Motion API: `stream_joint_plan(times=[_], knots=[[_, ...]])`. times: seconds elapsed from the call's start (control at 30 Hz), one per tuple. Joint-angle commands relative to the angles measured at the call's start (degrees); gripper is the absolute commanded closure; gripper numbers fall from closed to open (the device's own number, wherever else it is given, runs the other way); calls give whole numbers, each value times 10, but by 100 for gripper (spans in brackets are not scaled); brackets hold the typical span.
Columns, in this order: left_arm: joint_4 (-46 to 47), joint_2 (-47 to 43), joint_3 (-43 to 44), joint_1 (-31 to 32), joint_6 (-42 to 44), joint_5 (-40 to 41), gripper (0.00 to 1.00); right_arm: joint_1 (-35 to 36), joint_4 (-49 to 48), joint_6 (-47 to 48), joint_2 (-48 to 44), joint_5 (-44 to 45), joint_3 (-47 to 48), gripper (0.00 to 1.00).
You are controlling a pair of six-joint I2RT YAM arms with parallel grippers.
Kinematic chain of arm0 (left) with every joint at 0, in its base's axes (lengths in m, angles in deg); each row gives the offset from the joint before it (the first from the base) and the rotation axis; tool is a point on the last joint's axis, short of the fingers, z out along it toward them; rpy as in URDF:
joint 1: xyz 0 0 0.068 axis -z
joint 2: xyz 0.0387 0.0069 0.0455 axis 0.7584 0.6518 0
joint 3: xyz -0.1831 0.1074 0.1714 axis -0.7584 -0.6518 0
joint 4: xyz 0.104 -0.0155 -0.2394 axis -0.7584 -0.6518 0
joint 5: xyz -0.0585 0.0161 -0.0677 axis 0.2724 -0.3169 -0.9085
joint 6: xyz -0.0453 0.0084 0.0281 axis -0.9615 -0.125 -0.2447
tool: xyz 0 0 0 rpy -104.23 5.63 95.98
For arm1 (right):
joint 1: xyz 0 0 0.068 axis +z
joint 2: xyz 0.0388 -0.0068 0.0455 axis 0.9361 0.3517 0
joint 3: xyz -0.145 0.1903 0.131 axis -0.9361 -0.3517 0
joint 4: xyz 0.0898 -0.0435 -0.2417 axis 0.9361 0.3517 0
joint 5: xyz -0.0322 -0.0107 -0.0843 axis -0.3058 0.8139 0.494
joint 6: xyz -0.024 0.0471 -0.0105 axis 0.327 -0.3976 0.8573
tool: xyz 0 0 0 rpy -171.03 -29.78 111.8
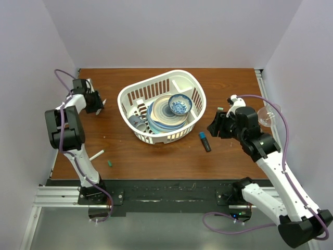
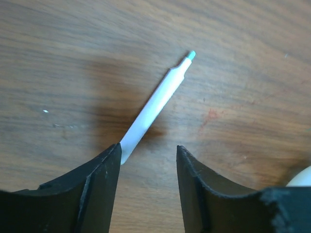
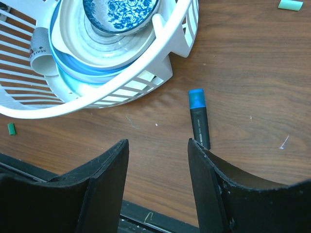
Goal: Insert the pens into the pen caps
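Note:
A white pen [image 2: 154,99] with a teal tip lies on the wood at the back left. Its near end rests against the left finger of my left gripper [image 2: 148,151], whose jaws stand apart just above the table. In the top view this pen [image 1: 104,101] pokes out beside that gripper [image 1: 99,104]. A second white pen [image 1: 97,154] and a small green pen cap [image 1: 110,163] lie near the front left. The black marker [image 3: 199,125] with a blue end lies just past the right finger of my right gripper [image 3: 158,143], which is open and holds nothing. The same green cap [image 3: 11,128] shows at the far left of the right wrist view.
A white basket [image 1: 158,76] holding plates, a patterned bowl and a cup stands mid-table. A small teal piece [image 1: 220,108] lies behind the right gripper. A clear glass object [image 1: 266,117] sits at the table's right edge. Walls close in both sides.

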Motion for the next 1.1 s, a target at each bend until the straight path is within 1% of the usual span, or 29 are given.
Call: stream_joint_plan(times=[0.0,0.07,0.1,0.17,0.33,0.5,0.53,0.6,0.63,0.7,0.73,0.77,0.93,1.07], knots=[[-29,10,33,17,40,70,48,-2,4,10,-15,-12,18,45],[-34,17,36,27,45,75,49,-2,2,8,-22,-13,17,45],[-35,18,38,30,49,96,50,-2,1,7,-22,-16,17,45],[-35,23,41,36,53,103,53,-1,3,8,-23,-16,19,45],[-58,44,61,48,60,155,58,-2,5,11,-22,-13,25,46],[-48,47,56,52,57,152,63,-1,4,11,-23,-15,25,46],[-51,50,56,53,57,152,67,-2,5,11,-22,-15,27,46],[-47,50,43,56,52,148,72,-2,7,11,-22,-15,30,46],[-47,49,38,57,48,146,79,-2,7,10,-25,-15,31,46],[-49,47,26,60,32,134,86,-1,6,6,-31,-19,28,46],[-56,44,23,59,25,130,95,-2,3,3,-34,-22,27,46],[-60,41,17,60,18,126,99,-2,3,0,-34,-26,26,46],[-75,-12,-20,60,-32,144,100,-2,-1,-21,-22,-46,41,46],[-67,-72,-86,60,-48,159,100,-1,-16,-37,-22,-70,41,45]])
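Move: The white pen with the green tip lies almost under the left fingers, its middle about 4 cm ahead, 1 cm to the right and 2 cm below. Its tail is beside the left fingertip and its tip points forward and right. The basket's middle stands level with the hand, some 33 cm to the right. A second white pen lies about 22 cm back and 2 cm right. From the right hand, the green-tipped pen is roughly 25 cm ahead, 56 cm to the left and 20 cm down. The white pen's tail end gets pinched: the left hand sinks about 2 cm over it while rolling some 15 degrees, left side up, then stays there as the half-open fingers close on the barrel. Keeping that grip, it then draws back about 3 cm, low over the table, without rising. Meanwhile the empty right hand rises about 2 cm. ##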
